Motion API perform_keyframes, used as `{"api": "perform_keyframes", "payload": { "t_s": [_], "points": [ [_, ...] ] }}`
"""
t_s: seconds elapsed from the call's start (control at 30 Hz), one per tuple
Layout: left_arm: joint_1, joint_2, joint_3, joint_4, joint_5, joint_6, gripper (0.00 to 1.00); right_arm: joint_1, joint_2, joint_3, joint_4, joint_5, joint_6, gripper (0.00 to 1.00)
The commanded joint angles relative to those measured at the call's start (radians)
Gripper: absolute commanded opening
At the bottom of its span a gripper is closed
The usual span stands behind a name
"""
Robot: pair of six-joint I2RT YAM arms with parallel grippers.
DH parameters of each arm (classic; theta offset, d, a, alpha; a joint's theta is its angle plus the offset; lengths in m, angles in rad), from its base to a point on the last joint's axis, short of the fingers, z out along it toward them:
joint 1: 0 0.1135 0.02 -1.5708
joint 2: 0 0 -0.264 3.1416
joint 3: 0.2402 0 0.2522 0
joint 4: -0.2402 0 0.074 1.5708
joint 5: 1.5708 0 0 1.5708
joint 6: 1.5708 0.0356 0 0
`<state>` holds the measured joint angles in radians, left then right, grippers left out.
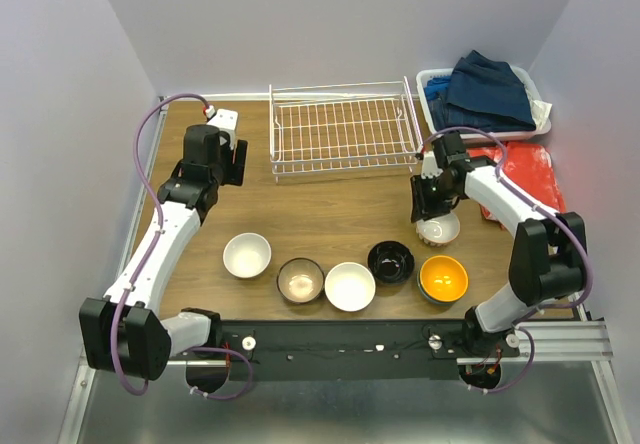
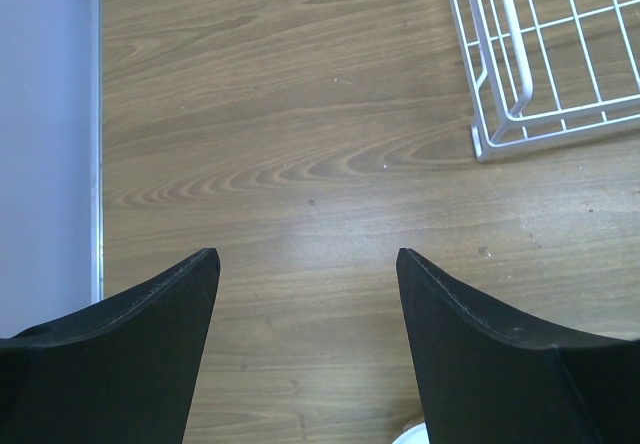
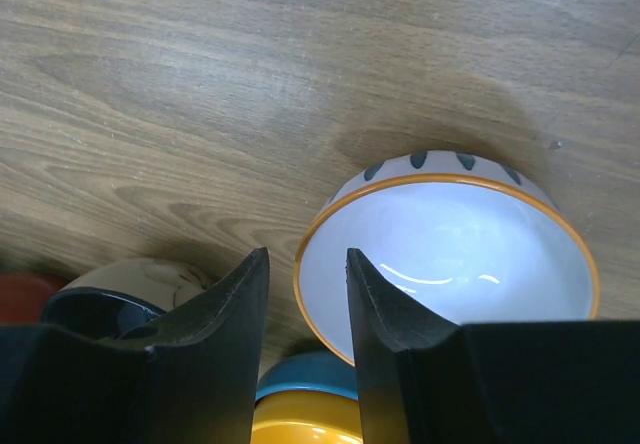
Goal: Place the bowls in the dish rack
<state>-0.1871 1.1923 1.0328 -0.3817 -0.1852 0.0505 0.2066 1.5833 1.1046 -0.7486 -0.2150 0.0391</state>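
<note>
The white wire dish rack point(image 1: 343, 134) stands empty at the back of the table, and its corner point(image 2: 520, 114) shows in the left wrist view. Near the front lie two white bowls point(image 1: 246, 254) point(image 1: 350, 286), a tan-brown bowl point(image 1: 300, 279), a black bowl point(image 1: 390, 261) and an orange bowl with a blue outside point(image 1: 442, 279). My right gripper point(image 1: 428, 209) point(image 3: 306, 254) is closing on the rim of a tipped white bowl with an orange rim point(image 3: 450, 254) point(image 1: 441, 231), one finger inside it and one outside. My left gripper point(image 1: 235, 159) point(image 2: 308, 256) hangs open over bare wood left of the rack.
A white basket of blue clothes point(image 1: 485, 94) sits at the back right with a red mat point(image 1: 525, 179) in front of it. The orange bowl point(image 3: 300, 414) and the black bowl point(image 3: 100, 309) lie close under the right fingers. The grey wall point(image 2: 45, 134) borders the table's left edge.
</note>
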Motion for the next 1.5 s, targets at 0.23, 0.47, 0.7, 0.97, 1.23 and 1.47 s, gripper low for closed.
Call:
{"api": "perform_keyframes", "payload": {
  "t_s": [0.23, 0.47, 0.7, 0.97, 1.23, 1.47],
  "points": [
    [0.006, -0.046, -0.039, 0.038, 0.006, -0.018, 0.81, 0.073, 0.032, -0.042, 0.041, 0.107, 0.054, 0.40],
    [0.011, -0.059, -0.060, 0.050, 0.010, -0.024, 0.81, 0.089, 0.057, -0.042, 0.063, 0.164, 0.048, 0.26],
    [0.011, -0.063, -0.057, 0.052, 0.009, -0.017, 0.81, 0.089, 0.011, -0.039, 0.022, 0.206, 0.005, 0.01],
    [0.011, -0.033, -0.011, 0.060, 0.006, 0.008, 0.81, 0.093, -0.075, 0.127, -0.182, 0.126, -0.065, 0.01],
    [0.011, 0.076, 0.128, 0.052, 0.067, -0.029, 0.81, 0.097, -0.046, 0.530, -0.293, -0.254, -0.134, 0.01],
    [0.011, 0.225, 0.235, 0.092, 0.164, -0.101, 0.80, 0.099, 0.168, 0.834, -0.002, -0.588, -0.084, 0.01]
  ]
}}
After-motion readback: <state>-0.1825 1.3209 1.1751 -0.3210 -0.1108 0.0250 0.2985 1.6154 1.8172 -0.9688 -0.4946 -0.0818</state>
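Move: The patterned bowl is almost under my right hand: its middle is about 3 cm to the right, 1 cm ahead and 4 cm below, so its left rim lies between my open fingers. The yellow bowl sits some 12 cm back and 3 cm right, and the black bowl 9 cm back and 8 cm left. The rack's middle is roughly 24 cm ahead and 18 cm left. From my left hand the patterned bowl is some 49 cm right, 6 cm back and 18 cm below. I sink my right hand about 2.5 cm over the patterned bowl's left rim and close my fingers to pinch that wall, one inside and one outside. Then I lift quickly, some 25 cm, swinging left and a bit forward towards the rack, turning counter-clockwise while the fingers tip up forward about 25 degrees. Late on, my empty left hand eases a few centimetres forward and up. ##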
